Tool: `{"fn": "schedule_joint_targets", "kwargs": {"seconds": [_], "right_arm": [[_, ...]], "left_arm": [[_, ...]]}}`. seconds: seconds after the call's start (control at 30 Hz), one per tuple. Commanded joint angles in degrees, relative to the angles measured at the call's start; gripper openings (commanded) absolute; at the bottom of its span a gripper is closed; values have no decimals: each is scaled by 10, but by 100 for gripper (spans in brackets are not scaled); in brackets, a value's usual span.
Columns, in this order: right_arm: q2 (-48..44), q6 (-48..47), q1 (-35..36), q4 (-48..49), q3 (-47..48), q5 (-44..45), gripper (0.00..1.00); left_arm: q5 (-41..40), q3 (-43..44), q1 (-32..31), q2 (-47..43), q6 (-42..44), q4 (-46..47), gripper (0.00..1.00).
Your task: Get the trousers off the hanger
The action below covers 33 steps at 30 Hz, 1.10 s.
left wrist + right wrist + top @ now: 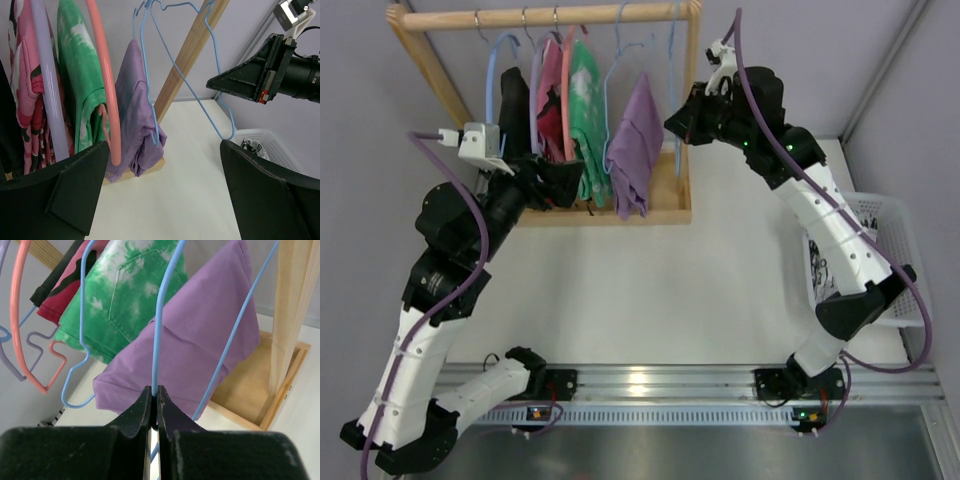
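The thin light-blue wire hanger [159,315] hangs bare at the right end of the rack, its wire [672,60] carrying no cloth. My right gripper [155,392] is shut on one of its wires, in front of the purple garment [200,330]. From the left wrist view the same hanger [195,85] slants down beside the right gripper [212,82]. The trousers [820,262], white with black scribbles, lie in the white basket [890,215] and peek over its rim [252,146]. My left gripper [164,150] is open and holds nothing, high beside the rack [560,180].
The wooden rack [550,15] carries a purple garment [635,150], a green tie-dye one [585,100], a pink-red one [552,95] and a black one [515,105] on other hangers. Its post [292,315] and base tray [665,210] stand close to my right gripper.
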Motion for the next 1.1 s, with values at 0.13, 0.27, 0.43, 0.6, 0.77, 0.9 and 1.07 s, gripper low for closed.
{"fn": "schedule_joint_targets", "kwargs": {"seconds": [0.13, 0.27, 0.43, 0.6, 0.77, 0.9, 1.07], "right_arm": [[20, 32, -40, -22, 29, -37, 0], [20, 30, -51, -17, 2, -53, 0], [-6, 7, -51, 19, -39, -65, 18], [-50, 0, -52, 51, -100, -63, 61], [-105, -25, -52, 54, -152, -53, 74], [-163, -55, -52, 63, -209, -34, 89], [-265, -108, -58, 65, -293, -3, 99]], "left_arm": [[21, 19, 4, 15, 13, -26, 99], [49, 34, 4, 29, 34, -51, 99], [92, 107, 3, 72, 75, -139, 98], [132, 124, 3, 88, 118, -203, 99], [121, 118, 4, 79, 180, -248, 99], [139, 125, 4, 77, 220, -321, 99], [167, 96, 5, 45, 250, -366, 99]]}}
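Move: My right hand grips the near side of the empty blue hanger. Its place at the right end of the rod is about 11 cm ahead and 12 cm above, hardly to either side. The rack's right post stands some 11 cm ahead and 3 cm to the right; the purple trousers hang about 10 cm ahead, 8 cm left and 12 cm lower. From my open left hand that rod end is roughly 24 cm ahead, 20 cm right and 8 cm up. With my right hand I ease the hanger forward, down and a little left, about 2 cm each way, to set its hook on the rod. Then I open the fingers wide, let go, and draw back and right, away from the hanger. My empty left hand sinks about 9 cm, drawing back late, and rolls left side up, tipping down and turning clockwise. ##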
